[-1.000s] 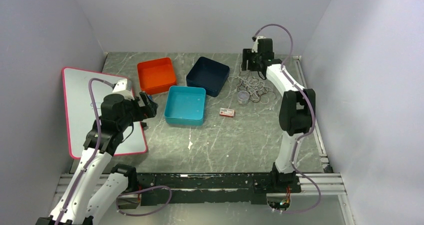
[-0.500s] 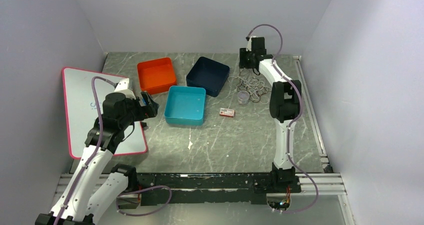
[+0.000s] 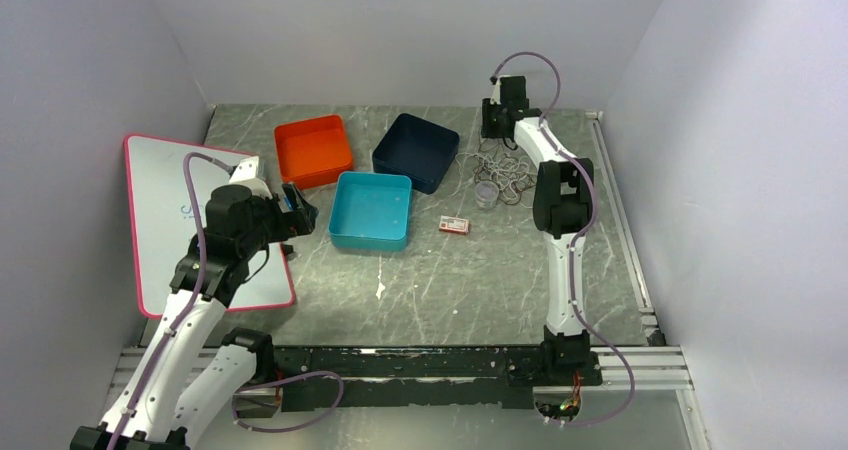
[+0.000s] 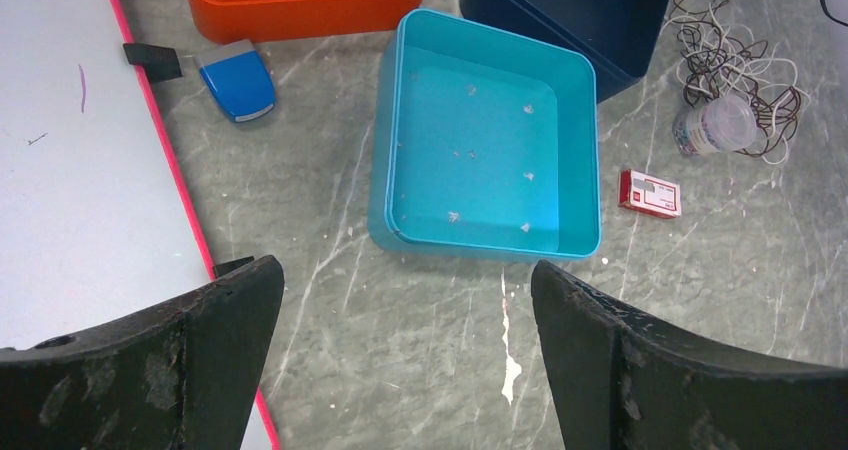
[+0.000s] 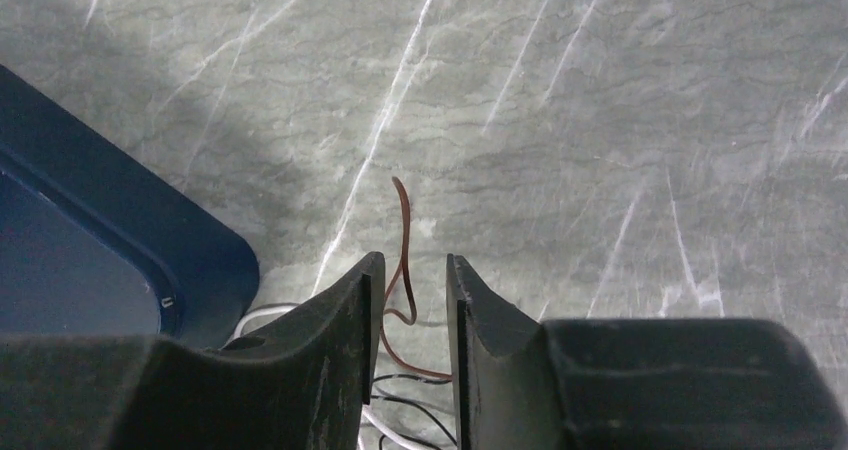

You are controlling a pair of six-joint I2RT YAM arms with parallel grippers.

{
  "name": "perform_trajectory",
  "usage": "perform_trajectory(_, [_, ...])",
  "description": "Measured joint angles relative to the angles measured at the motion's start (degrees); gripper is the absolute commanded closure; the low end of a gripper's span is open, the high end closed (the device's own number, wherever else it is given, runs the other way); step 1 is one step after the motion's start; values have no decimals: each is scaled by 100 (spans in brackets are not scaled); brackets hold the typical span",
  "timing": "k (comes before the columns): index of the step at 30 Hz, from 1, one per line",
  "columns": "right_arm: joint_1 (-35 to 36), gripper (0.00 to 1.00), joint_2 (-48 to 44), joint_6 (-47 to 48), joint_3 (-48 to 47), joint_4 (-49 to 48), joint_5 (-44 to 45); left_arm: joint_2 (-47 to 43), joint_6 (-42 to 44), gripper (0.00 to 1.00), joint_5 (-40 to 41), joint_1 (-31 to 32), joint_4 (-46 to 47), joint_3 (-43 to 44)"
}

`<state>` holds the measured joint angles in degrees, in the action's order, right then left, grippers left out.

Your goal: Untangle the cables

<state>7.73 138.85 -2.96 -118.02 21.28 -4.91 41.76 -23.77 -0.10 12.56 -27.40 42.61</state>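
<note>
The cables [image 3: 508, 173] lie in a loose tangle of whitish, black and brown strands at the back right of the table, also visible in the left wrist view [image 4: 742, 65]. My right gripper [image 3: 499, 128] reaches down at the tangle's far edge. In the right wrist view its jaws [image 5: 414, 260] stand narrowly apart with a brown cable end [image 5: 403, 232] lying between them, not pinched; black and white strands run beneath. My left gripper [image 3: 299, 209] hovers wide open [image 4: 405, 270] over bare table near the teal tray, holding nothing.
An orange tray [image 3: 313, 150], a navy tray [image 3: 415, 150] and a teal tray [image 3: 370, 210] sit mid-table. A small clear jar [image 3: 486, 192] rests on the tangle, with a red box [image 3: 454, 225] nearby. A pink-edged whiteboard [image 3: 165, 210] and a blue eraser [image 4: 236, 78] lie left.
The right arm drew its elbow in toward the back of the table, and its jaws narrowed around the brown cable end. The left arm has barely moved.
</note>
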Motion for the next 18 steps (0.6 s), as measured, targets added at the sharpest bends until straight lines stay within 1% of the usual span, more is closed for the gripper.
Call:
perform_trajectory(2, [-2,76,61,-17,-92,24,-13,9,0,2,0,0,0,0])
perform_trajectory(5, [-4,90,92,-39,-151,26,-52,31,0,3,0,0,2,0])
perform_trajectory(8, [-7,96,92,-59,-155,20,-83,37,0,3,0,0,2,0])
perform_trajectory(9, [-7,100,92,-59,-155,20,-87,35,0,3,0,0,2,0])
perform_trajectory(14, [-7,100,81,-57,-116,-48,-85,26,0,2,0,0,0,0])
perform_trajectory(16, [-7,100,-4,-55,66,-140,-72,11,2,0,0,0,2,0])
perform_trajectory(18, [-7,100,-188,-57,354,-203,-63,-24,4,2,0,-11,2,0])
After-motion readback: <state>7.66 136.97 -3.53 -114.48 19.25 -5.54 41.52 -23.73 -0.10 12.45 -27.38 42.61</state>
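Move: The brown cable's end strand already stands between the right gripper's half-open tips, about 1 cm ahead and 1 cm below. The rest of the tangle is centred roughly 12 cm back and 3 cm right, the clear jar some 17 cm back and 3 cm left, and the navy bin about 18 cm left and 5 cm back, all some 4 cm lower. From the idle left gripper the strand is about 36 cm ahead, 45 cm right and 16 cm lower. Hold the right gripper low at the far edge of the tangle, easing it forward by barely 0.5 cm while you shut the fingers fully, so the tips pinch the brown strand just short of its free end. Once they are shut, start drawing it back towards the base, about 1 cm, at the same height and wrist angle. ##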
